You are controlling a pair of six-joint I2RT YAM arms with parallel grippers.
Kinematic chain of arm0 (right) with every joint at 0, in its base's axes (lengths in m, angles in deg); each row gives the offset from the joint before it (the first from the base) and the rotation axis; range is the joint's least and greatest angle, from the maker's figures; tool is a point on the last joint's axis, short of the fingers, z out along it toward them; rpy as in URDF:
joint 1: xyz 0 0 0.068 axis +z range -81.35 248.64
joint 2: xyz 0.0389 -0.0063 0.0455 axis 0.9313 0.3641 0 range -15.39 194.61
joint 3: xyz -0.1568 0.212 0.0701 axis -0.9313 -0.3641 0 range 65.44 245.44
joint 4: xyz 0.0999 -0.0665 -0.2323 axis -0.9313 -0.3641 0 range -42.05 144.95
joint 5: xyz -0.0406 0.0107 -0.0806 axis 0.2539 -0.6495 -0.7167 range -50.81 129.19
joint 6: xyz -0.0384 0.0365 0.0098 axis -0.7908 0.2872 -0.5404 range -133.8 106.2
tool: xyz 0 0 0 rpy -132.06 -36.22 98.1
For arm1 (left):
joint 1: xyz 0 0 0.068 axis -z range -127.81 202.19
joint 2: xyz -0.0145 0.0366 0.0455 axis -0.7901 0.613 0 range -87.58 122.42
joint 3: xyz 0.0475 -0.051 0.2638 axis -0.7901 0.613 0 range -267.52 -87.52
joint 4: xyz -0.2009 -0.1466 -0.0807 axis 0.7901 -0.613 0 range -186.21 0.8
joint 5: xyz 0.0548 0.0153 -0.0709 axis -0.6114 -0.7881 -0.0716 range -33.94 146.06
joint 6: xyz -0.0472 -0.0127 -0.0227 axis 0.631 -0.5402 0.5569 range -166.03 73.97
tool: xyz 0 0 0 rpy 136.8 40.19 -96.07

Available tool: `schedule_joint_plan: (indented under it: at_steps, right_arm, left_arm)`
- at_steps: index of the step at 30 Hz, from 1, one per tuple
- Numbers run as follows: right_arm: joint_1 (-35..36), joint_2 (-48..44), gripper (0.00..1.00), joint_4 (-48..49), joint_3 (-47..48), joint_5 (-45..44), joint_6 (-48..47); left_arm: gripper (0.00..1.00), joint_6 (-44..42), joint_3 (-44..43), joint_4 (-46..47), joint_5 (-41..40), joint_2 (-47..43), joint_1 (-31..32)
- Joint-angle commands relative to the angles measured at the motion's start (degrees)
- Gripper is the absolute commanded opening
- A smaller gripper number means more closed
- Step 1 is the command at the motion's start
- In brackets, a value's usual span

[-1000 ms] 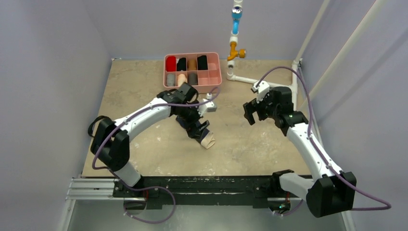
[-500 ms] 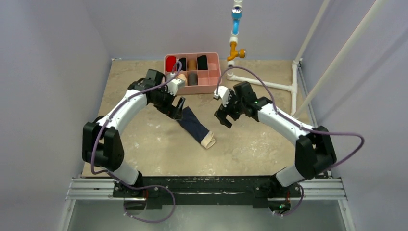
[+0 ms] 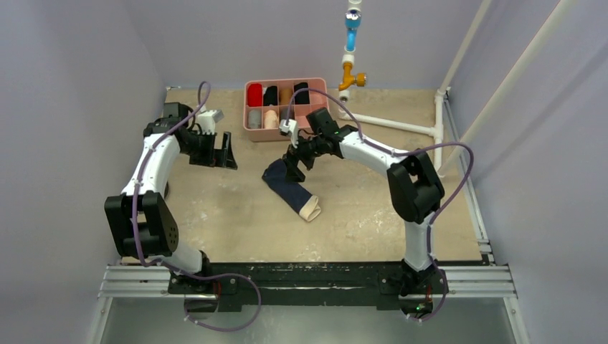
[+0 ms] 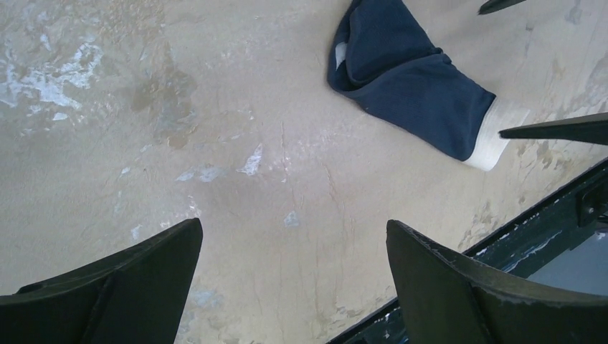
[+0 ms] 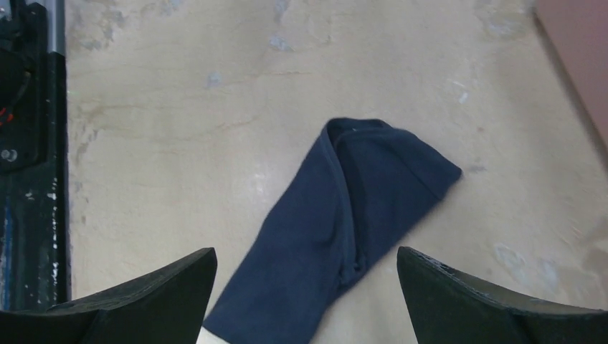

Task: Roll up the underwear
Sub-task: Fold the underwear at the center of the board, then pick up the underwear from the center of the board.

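Observation:
The underwear (image 3: 287, 188) lies flat on the table as a long folded navy strip, its cream band (image 3: 310, 210) at the near end. My right gripper (image 3: 295, 162) hovers open over the strip's far end. In the right wrist view the navy cloth (image 5: 344, 222) runs between the spread fingers of the right gripper (image 5: 307, 251) without touching them. My left gripper (image 3: 224, 152) stands open well to the left of the garment with nothing in it. The left wrist view shows bare table under the left gripper (image 4: 294, 226) and the underwear (image 4: 409, 86) at the upper right.
A pink divided tray (image 3: 287, 82) holding several fabric rolls sits at the back, just behind the right gripper. A white pipe fixture (image 3: 387, 123) with a blue and orange valve stands at the back right. A black rail (image 3: 308, 276) runs along the near edge.
The left arm has swung left and back, away from the underwear it was over. The right arm has moved left across the table to the garment's far end. The underwear lies unchanged.

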Motion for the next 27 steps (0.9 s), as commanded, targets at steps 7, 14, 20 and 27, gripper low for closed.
schedule_joint_plan:
  at_steps: [7, 14, 20, 27]
  right_arm:
    - [1.89, 12.27, 0.97, 3.34, 9.71, 12.37, 11.06]
    - [1.78, 15.07, 0.96, 4.44, 10.01, 8.39, 14.5]
    - [-0.43, 10.46, 0.96, 7.87, 2.85, -0.23, 18.16]
    - [-6.5, -0.63, 0.97, 11.0, -11.16, -3.83, 19.25]
  left_arm:
    - [1.0, 1.01, 0.24, -0.76, 4.93, -3.14, -1.71]
    - [1.0, 1.08, 0.29, -0.44, 5.56, -2.8, -1.69]
    - [1.0, 1.1, 0.36, -0.37, 5.72, -3.21, -1.71]
    - [1.0, 0.6, 0.37, -0.6, 5.38, -3.4, -1.72]
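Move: The dark underwear lies folded into a slanting strip, its middle about 6 cm back, 3 cm left and 7 cm below the open right hand; its far end is some 8 cm left and 1 cm ahead. The pink box stands about 20 cm ahead and 4 cm left. From the left hand, the underwear is about 10 cm back, 20 cm right and 10 cm lower. The open right hand sinks 6 cm leftward onto the underwear's far half, then drags it about 5 cm right. ##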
